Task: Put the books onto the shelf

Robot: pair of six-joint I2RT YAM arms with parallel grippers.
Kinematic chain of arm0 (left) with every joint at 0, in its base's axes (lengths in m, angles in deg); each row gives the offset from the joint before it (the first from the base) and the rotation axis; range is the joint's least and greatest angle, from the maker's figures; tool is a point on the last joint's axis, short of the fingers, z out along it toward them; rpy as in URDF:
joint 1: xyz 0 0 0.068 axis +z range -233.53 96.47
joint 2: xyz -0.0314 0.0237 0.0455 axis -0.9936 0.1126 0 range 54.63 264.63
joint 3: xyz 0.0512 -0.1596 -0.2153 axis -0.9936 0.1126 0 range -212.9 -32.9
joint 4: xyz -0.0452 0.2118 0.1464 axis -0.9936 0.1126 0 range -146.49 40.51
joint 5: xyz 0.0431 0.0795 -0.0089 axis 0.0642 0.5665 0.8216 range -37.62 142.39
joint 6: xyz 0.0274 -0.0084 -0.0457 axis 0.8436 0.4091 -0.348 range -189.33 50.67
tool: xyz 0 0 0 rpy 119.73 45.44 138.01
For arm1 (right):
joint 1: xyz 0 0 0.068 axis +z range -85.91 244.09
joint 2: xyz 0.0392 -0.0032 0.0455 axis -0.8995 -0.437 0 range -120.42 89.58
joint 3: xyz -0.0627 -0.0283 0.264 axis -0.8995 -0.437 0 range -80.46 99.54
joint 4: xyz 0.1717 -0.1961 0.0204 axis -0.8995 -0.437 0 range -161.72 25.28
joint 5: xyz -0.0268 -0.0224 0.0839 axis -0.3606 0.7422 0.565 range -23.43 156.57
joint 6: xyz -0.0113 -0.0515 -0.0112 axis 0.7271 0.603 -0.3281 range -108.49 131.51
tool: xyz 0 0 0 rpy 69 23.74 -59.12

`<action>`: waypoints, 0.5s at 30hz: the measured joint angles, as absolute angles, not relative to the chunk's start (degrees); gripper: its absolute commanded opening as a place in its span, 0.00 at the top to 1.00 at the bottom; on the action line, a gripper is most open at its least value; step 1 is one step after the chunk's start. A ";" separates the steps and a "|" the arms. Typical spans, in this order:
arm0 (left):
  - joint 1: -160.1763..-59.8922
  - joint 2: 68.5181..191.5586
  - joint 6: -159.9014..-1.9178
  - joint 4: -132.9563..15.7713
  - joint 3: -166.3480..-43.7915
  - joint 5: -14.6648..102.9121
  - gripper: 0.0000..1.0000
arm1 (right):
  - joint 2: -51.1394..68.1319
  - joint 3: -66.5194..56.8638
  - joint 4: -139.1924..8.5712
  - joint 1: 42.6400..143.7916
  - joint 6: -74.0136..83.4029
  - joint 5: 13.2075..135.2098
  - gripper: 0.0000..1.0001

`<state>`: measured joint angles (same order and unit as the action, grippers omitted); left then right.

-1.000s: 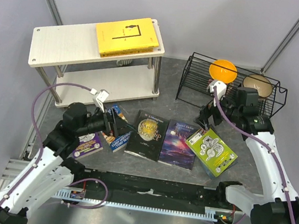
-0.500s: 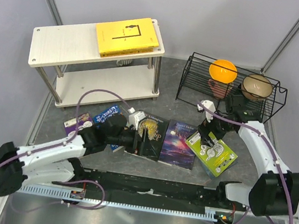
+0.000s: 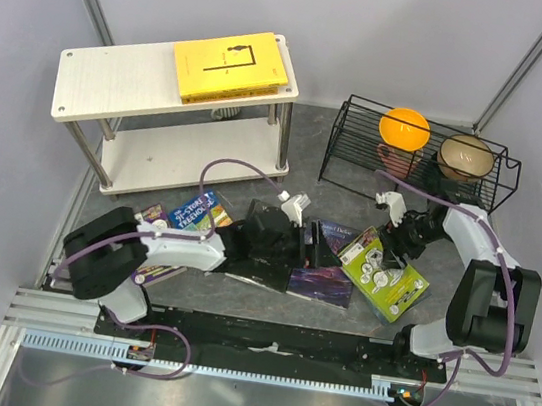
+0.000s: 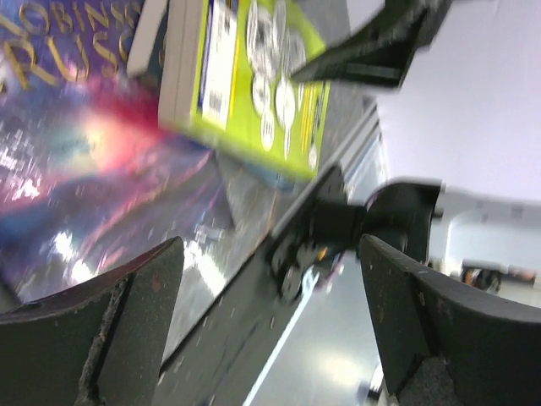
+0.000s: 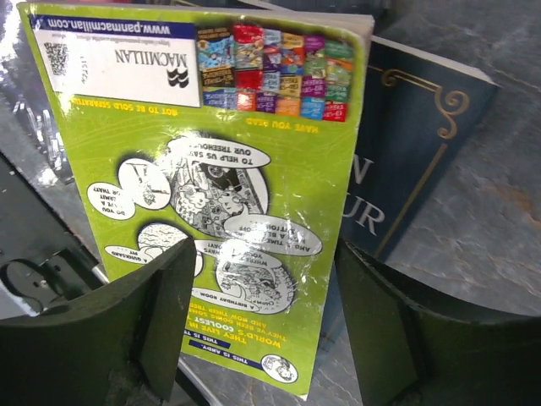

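The shelf stands at the back left with a yellow book on its top board. Other books lie on the floor: a blue one, a dark galaxy one and a lime-green cartoon one. My left gripper reaches right, above the middle of the galaxy book, open and empty. My right gripper hangs over the lime-green book, open, a finger at each side of its near end. A dark blue book lies under it.
A black wire rack at the back right holds an orange bowl and a tan bowl. The black base rail runs along the near edge. My left arm lies across the black-and-gold book.
My left arm has swung from the far-left books rightward across to the galaxy book. My right gripper has come down over the lime-green book and its jaws have narrowed a little.
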<state>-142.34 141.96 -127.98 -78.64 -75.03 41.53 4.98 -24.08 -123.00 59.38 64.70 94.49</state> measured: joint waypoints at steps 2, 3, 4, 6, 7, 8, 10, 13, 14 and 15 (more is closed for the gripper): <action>-142.80 146.07 -130.15 -81.26 -76.67 43.78 0.10 | 3.91 -24.06 -123.52 59.38 65.22 96.00 0.33; -142.97 148.28 -131.33 -82.38 -77.43 45.23 0.10 | 3.52 -24.06 -123.87 59.36 65.33 96.89 0.36; -143.06 149.72 -132.05 -82.82 -77.87 46.30 0.10 | 3.25 -24.06 -124.11 59.36 65.38 97.40 0.37; -143.26 152.80 -133.67 -83.36 -78.83 48.77 0.10 | 2.66 -24.02 -124.44 59.36 65.48 98.51 0.41; -143.30 154.14 -134.32 -83.45 -79.40 49.71 0.10 | 2.23 -23.93 -124.66 59.38 65.48 98.95 0.42; -143.39 155.53 -134.93 -83.41 -80.17 50.76 0.10 | 1.70 -23.69 -124.99 59.36 65.51 99.34 0.43; -143.41 157.81 -136.00 -83.41 -81.59 52.20 0.11 | 0.56 -23.03 -125.36 59.36 65.46 99.93 0.46; -143.43 159.64 -136.88 -83.41 -83.38 52.42 0.14 | -0.97 -22.09 -125.53 59.36 65.27 100.76 0.49; -143.48 159.86 -137.03 -83.41 -83.79 52.33 0.16 | -1.32 -21.85 -125.53 59.36 65.24 101.00 0.49; -143.52 160.04 -137.14 -83.51 -84.28 52.24 0.19 | -1.66 -21.63 -125.53 59.36 65.14 101.20 0.50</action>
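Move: The green book lies under the right hand, its middle about 4 cm back, 2 cm to the left and some 3 cm below. The navy book sticks out from beneath it, its own middle roughly 3 cm back of that hand, level sideways and 6 cm below. From the left hand the green book's middle is about 17 cm right, 1 cm back and 6 cm below. The purple book lies about 9 cm under the left hand and 1 cm to its right, with the black book some 14 cm to its left. The green book's forward long edge is taken between the right hand's narrowing fingers as that hand eases about 2 cm left, the forward finger coming against the page side. The wide-open left hand meanwhile sinks over 5 cm while going about 5 cm forward and 4 cm right to the book's left end, turning some 10 degrees counter-clockwise; whether it touches can't be told. ##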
